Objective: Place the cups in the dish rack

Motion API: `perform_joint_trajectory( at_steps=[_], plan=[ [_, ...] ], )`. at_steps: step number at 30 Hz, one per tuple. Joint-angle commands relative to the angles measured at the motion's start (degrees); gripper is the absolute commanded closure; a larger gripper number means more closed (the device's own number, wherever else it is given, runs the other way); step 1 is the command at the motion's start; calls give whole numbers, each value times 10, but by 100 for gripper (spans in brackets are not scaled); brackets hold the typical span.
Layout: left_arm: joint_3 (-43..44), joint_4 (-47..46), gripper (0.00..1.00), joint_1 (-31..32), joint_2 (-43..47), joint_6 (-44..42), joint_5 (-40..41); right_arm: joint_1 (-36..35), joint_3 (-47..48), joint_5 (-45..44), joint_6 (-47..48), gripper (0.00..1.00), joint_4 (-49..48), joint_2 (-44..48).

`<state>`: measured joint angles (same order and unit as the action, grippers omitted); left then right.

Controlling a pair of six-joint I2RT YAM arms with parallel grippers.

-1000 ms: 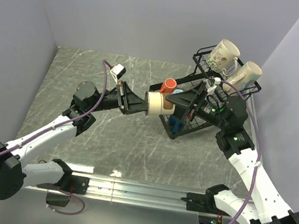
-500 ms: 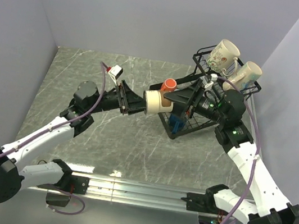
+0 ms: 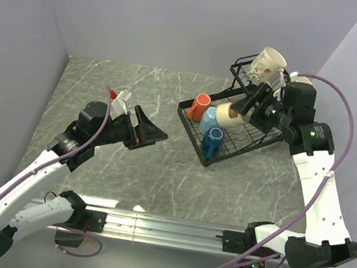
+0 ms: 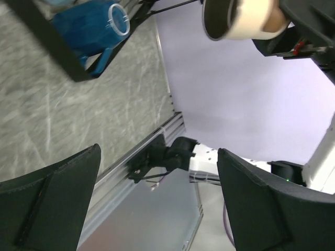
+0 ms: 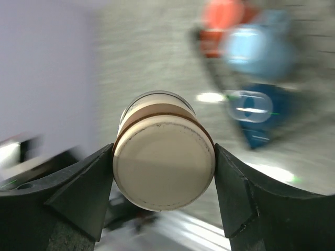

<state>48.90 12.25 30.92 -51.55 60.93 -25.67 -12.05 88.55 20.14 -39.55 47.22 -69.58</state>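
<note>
My right gripper is shut on a cream cup by its base end, holding it on its side in the air above the black wire dish rack. In the right wrist view the cup's base fills the gap between both fingers. An orange mug, a light blue mug and a dark blue mug lie in the lower tray. A floral cream mug sits in the upper basket. My left gripper stands open and empty over the table, left of the rack.
Grey walls close in the table on the left, back and right. The rack takes up the right middle of the marble table. A metal rail with both arm bases runs along the near edge.
My left gripper opened, let go of the cream cup and drew back to the left. My right gripper closed on the cup and carried it right over the rack.
</note>
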Motion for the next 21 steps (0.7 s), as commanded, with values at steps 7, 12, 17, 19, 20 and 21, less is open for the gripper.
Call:
perform_joint_trajectory(
  at_steps=[7, 12, 17, 19, 20, 21],
  plan=[
    [6, 120, 3, -2, 66, -35, 46, -44, -51, -394, 136, 100, 67, -21],
    [26, 152, 4, -2, 60, -43, 45, -51, -81, -411, 136, 100, 3, -54],
    [48, 171, 5, -3, 51, -53, 46, -80, -122, -438, 128, 100, -35, -85],
    [51, 175, 5, -3, 48, -52, 46, -89, -139, -438, 129, 100, -59, -92],
    [50, 175, 5, -3, 47, -51, 46, -98, -144, -444, 126, 100, -63, -102],
    [50, 175, 5, -2, 48, -50, 45, -103, -152, -447, 124, 100, -69, -107]
  ],
)
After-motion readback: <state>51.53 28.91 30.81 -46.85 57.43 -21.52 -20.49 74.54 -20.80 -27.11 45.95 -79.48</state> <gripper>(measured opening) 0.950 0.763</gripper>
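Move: The right hand holds the cream cup by its base end. The free rack spot lies about 10 cm ahead of that hand, 6 cm to its right and 24 cm below. At a similar depth, the dark blue mug is about 7 cm ahead and 3 cm left, the light blue mug 16 ahead and 5 left, the orange mug 20 ahead and 10 left. From the empty left hand the free spot is roughly 20 cm ahead, 33 cm right and 18 cm lower. Lower the right gripper about 16 cm towards the free spot beside the dark blue mug, swinging it right some 8 cm early on, then easing slightly forward and a touch back left. Meanwhile tip the wrist some 40 degrees so the fingers point steeply down, keeping their grip on the cream cup. Draw the open left hand a few centimetres back, left and down. ##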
